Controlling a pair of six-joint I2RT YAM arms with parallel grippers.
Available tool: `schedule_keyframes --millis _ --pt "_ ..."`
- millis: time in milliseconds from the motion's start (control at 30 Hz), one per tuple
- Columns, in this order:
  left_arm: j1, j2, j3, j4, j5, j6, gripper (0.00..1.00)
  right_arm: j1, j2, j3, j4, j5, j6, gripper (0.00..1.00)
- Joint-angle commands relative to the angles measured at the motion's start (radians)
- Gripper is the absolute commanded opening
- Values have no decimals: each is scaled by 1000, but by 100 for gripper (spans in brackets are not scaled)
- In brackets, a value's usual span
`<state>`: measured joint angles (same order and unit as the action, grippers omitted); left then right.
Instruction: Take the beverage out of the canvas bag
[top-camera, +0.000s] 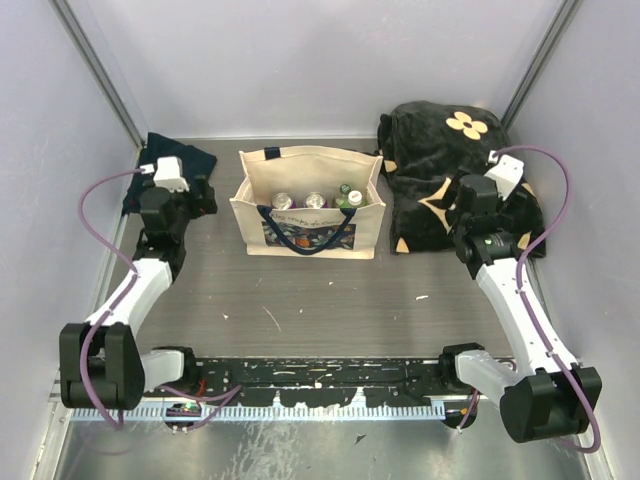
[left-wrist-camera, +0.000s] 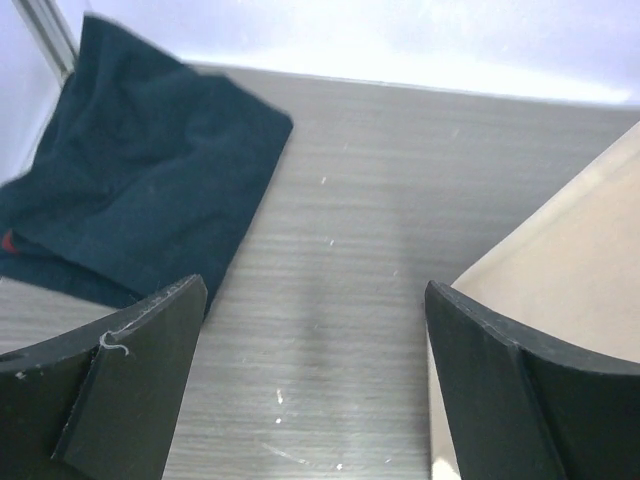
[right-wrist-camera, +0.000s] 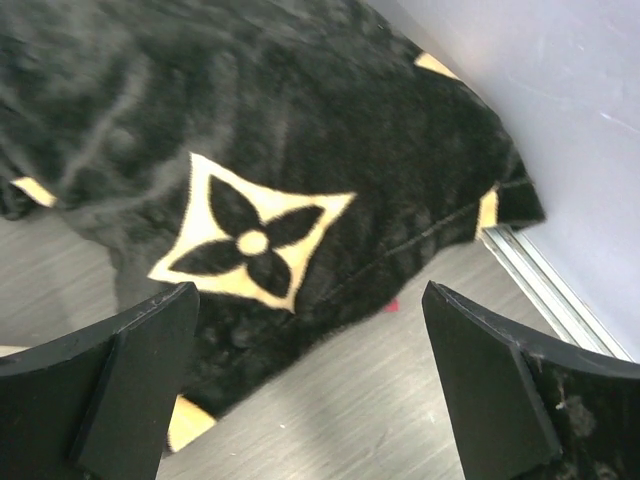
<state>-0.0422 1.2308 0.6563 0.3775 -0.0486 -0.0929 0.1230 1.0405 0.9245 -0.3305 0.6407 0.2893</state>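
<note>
The cream canvas bag (top-camera: 252, 222) with navy handles stands upright at the back middle of the table, its mouth open. Inside it stand beverages: two silver-topped cans (top-camera: 283, 201) (top-camera: 315, 200) and a green bottle (top-camera: 349, 195). My left gripper (top-camera: 200, 196) hangs open just left of the bag, with nothing between its fingers. In the left wrist view this gripper (left-wrist-camera: 315, 385) faces bare table, and the bag's cream side (left-wrist-camera: 565, 265) shows at the right. My right gripper (top-camera: 468, 212) is open to the right of the bag. In the right wrist view it (right-wrist-camera: 310, 385) holds nothing.
A black plush blanket with tan flower motifs (top-camera: 450, 170) (right-wrist-camera: 300, 130) lies at the back right, under and behind my right gripper. A small navy cloth (top-camera: 180, 160) (left-wrist-camera: 130, 190) lies in the back left corner. Walls enclose the table on three sides.
</note>
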Motion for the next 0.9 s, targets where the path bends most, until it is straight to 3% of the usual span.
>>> schedule_keyframes --millis 0,167,333,500,567,633,667,767,800,867 --pt "-9 -68 96 -141 56 -65 98 2 -14 109 106 -113 -33 100" --pt "-24 -95 193 -233 123 -125 98 35 -1 205 128 -203 -64 89" --pt "-31 -85 312 -361 174 -141 98 150 13 277 150 -204 -124 56" --pt "-33 -113 341 -389 285 -144 98 243 26 310 186 -207 -177 36" --pt "-33 -130 346 -400 304 -146 98 251 27 314 212 -236 -182 23" --pt "-33 -143 350 -409 328 -148 86 253 31 320 238 -277 -184 4" --pt "-33 -149 349 -408 343 -153 75 253 37 323 246 -306 -183 1" --pt "-35 -160 342 -399 374 -174 12 253 63 336 254 -374 -181 1" --pt "-35 -163 340 -403 378 -178 2 253 74 342 253 -403 -181 1" --pt "-38 -160 345 -434 393 -169 0 256 102 362 241 -475 -171 1"
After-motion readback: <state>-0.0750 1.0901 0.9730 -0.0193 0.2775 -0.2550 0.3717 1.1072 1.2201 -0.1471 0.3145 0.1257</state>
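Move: The cans in the canvas bag lie about 19 cm to the left hand's right, 6 cm ahead and 12 cm below it; the bag's middle is roughly 5 cm farther right. The navy cushion sits some 12 cm ahead and 5 cm left of that hand. From the right hand, the green bottle lies about 13 cm ahead, 29 cm left and 17 cm down, with the dark blanket some 16 cm ahead and 2 cm left. Nothing is touched: the right hand goes left and up alike, some 15 cm each, narrowing the sideways gap to the canvas bag while swinging counter-clockwise about 35 degrees and tipping its fingers up. The left hand climbs about 12 cm and shifts right on the bag's side, drawing back slightly late on and turning clockwise. Both grippers shut empty, the left only near the end. ##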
